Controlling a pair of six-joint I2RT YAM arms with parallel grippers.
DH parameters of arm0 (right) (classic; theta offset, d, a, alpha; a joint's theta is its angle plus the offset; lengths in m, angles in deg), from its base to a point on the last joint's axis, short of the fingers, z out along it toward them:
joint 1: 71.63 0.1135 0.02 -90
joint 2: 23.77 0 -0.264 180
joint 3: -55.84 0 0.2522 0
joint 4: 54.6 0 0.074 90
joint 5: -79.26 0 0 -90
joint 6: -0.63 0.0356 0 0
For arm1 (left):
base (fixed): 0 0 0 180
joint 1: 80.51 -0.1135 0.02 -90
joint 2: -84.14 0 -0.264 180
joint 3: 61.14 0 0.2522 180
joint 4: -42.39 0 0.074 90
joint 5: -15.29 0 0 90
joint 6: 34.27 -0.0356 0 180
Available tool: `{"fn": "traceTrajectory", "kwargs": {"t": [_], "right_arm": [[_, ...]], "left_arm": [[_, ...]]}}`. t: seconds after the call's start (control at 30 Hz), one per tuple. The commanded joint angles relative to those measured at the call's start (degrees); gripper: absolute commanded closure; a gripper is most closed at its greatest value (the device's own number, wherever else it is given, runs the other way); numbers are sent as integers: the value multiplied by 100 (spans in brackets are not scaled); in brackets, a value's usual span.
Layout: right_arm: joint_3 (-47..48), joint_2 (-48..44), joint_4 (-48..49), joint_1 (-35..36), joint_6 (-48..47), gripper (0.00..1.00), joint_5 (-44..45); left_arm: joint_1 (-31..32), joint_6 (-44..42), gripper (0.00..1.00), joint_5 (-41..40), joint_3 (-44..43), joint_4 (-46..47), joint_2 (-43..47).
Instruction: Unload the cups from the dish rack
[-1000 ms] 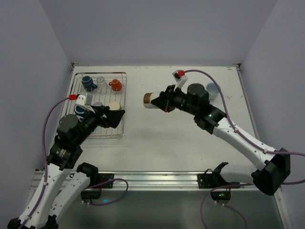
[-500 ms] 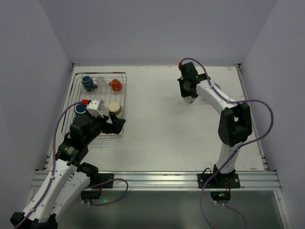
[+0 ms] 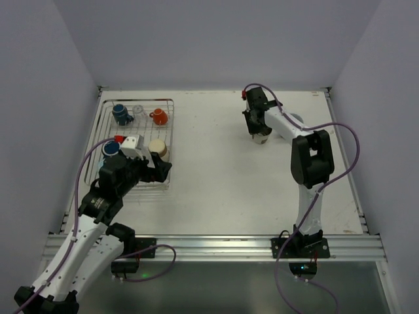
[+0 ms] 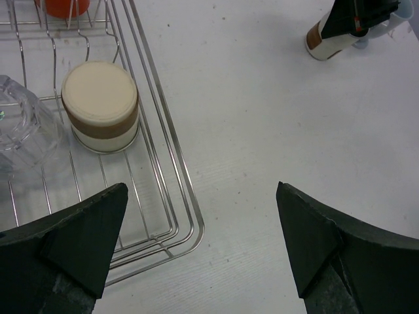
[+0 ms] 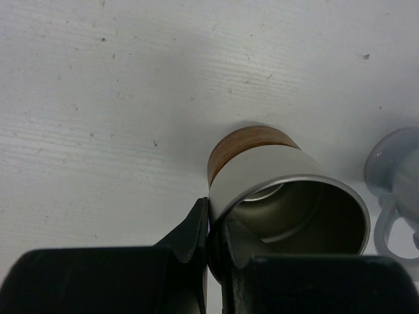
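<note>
The silver wire dish rack lies at the left. In it stand a dark blue mug, a clear glass, an orange mug and an upturned cream cup with a brown band. My left gripper hangs open over the rack's near right corner, holding nothing. Far right, my right gripper is shut on the rim of a cream, brown-banded, metal-lined cup, upright at the table; one finger is inside.
A light blue mug stands on the table just right of the held cup. Another blue mug sits in the rack behind my left wrist. Grey walls close in the table on three sides.
My right arm swung the cream cup from mid-table to the far right and turned it upright beside the light blue mug. The left arm came down, still open over the rack corner.
</note>
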Motion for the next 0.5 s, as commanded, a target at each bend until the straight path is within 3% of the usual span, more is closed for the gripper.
{"fn": "traceTrajectory", "kwargs": {"t": [0.0, 0.2, 0.37, 0.47], "right_arm": [[118, 61, 115, -15, -217, 93, -172], [39, -131, 115, -15, -85, 72, -295], [-31, -509, 27, -15, 46, 42, -259], [-267, -1132, 211, -6, 196, 34, -461]], "left_arm": [[-75, -159, 0, -238, -55, -35, -59], [-295, -133, 0, -308, -82, -70, -269], [-339, -89, 0, -440, -204, -158, -577], [-339, 25, 0, -695, -345, -184, -805]]}}
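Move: Pinched by its near-left wall in the right fingers, the white cup with the brown band has its middle about 3 cm right, 1 cm ahead and 4 cm below that hand; the light-blue cup stands some 17 cm right and 5 cm ahead. From the open left hand, the cream cup in the rack lies about 18 cm ahead, 5 cm left and 15 cm lower, with the clear glass roughly 11 cm left of it and the orange cup 18 cm beyond it. Letting go of the white cup, the right hand sinks just under 1 cm, spreads its fingers from nearly shut to over half open on either side of the wall, then starts back up by about 1.5 cm. Meanwhile the left hand, fingers wide, eases down some 3.5 cm, left and forward about 2 cm each, towards the cream cup, dipping its fingertips and turning slightly counter-clockwise. ##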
